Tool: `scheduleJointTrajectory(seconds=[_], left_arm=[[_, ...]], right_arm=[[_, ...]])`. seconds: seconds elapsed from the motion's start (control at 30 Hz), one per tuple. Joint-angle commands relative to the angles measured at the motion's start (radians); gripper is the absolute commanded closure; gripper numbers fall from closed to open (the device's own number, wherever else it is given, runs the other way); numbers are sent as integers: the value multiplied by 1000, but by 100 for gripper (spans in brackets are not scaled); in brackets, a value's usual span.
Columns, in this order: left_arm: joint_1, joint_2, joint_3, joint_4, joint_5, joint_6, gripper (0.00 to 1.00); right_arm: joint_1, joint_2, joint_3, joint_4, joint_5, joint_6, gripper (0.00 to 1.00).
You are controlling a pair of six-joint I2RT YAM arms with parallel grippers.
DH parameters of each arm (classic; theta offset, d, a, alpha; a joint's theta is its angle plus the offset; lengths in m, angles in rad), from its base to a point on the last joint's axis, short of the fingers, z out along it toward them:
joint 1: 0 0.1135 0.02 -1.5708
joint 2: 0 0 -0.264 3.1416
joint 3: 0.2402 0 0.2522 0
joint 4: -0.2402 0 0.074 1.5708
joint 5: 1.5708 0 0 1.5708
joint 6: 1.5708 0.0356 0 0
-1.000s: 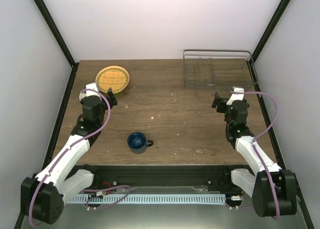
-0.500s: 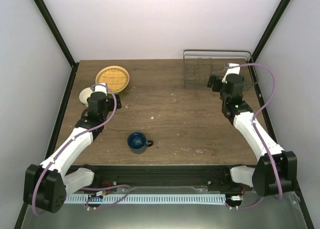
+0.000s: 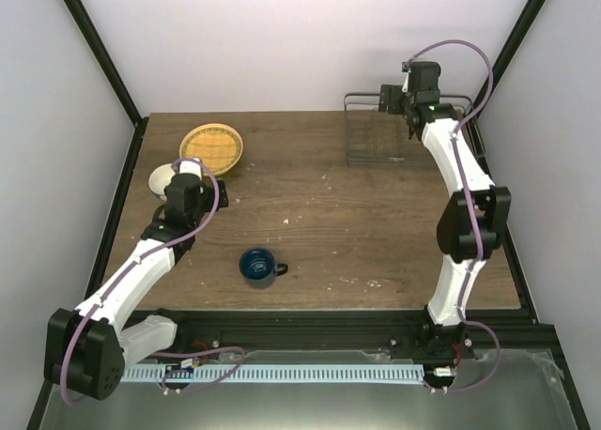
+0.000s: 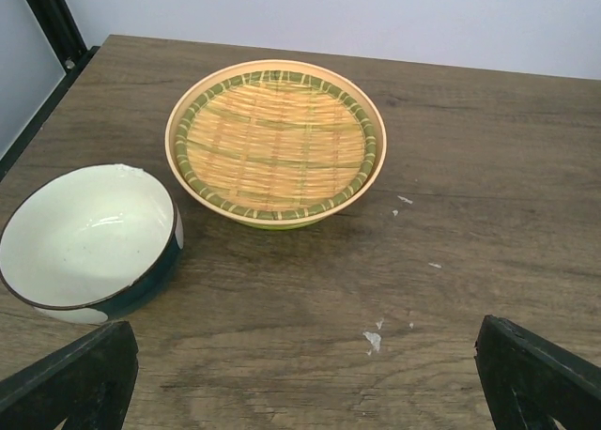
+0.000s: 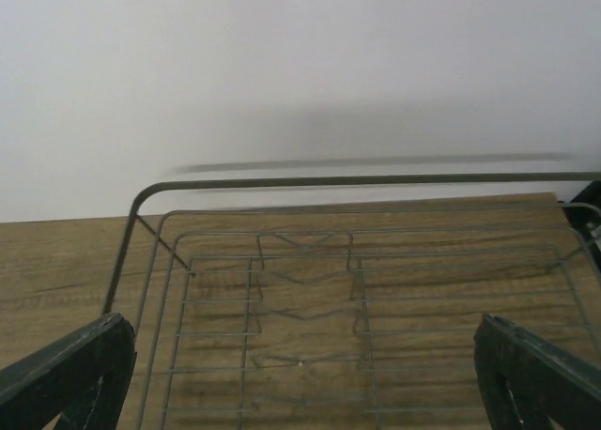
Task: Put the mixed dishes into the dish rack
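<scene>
The round yellow-orange plate (image 3: 211, 149) (image 4: 275, 144) with its woven grid face lies at the table's back left. Next to it, nearer the left edge, sits a small bowl (image 3: 161, 178) (image 4: 84, 238), white inside and dark blue outside. My left gripper (image 3: 195, 178) (image 4: 305, 388) hovers just short of both, open and empty. The dark blue handled mug (image 3: 257, 267) stands alone at the front centre. The wire dish rack (image 3: 376, 134) (image 5: 310, 299) sits at the back right with nothing in it. My right gripper (image 3: 404, 106) (image 5: 305, 388) hangs above it, open and empty.
Black frame posts (image 3: 99, 54) run along both sides of the table, and a white wall (image 3: 300, 36) stands right behind the rack. White flecks (image 4: 374, 337) dot the wooden tabletop (image 3: 357, 223).
My right arm has swung up and back from the table's right side to above the rack. My left arm shifted slightly forward early on, uncovering the bowl, then stayed put.
</scene>
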Motion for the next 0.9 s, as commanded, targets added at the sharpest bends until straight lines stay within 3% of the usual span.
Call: scheduleJointTrajectory(seconds=[0.0,0.27,0.87], left_arm=[[-3,-9,15,-4,16,12,0],[-3,16,40,-20,20,15,0],[-3,56,59,-7,33,21,0]], right_arm=[[-37,191,266,-255,-52,4,0],[-41,414,494,-446,-57,41,0],[-32,464,451,-547,-85,34,0]])
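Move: The right gripper hangs open and high over the near part of the dish rack; the rack's middle lies about 6 cm ahead, 5 cm to the right and 24 cm below. The rack's row of bent tines lies straight on from the hand, around 6 cm ahead and 25 cm down. The nearest dish, the blue mug, is roughly 38 cm back and 37 cm left. From the left gripper, the rack's middle is some 27 cm ahead and 57 cm right. Lower the right gripper about 16 cm towards the wire tines of the dish rack, swinging some 5 cm forward early in the descent and easing back about 3 cm as it slows. Tip the fingers down about 30 degrees on the way, so they point steeply at the rack floor, and keep them wide open. ##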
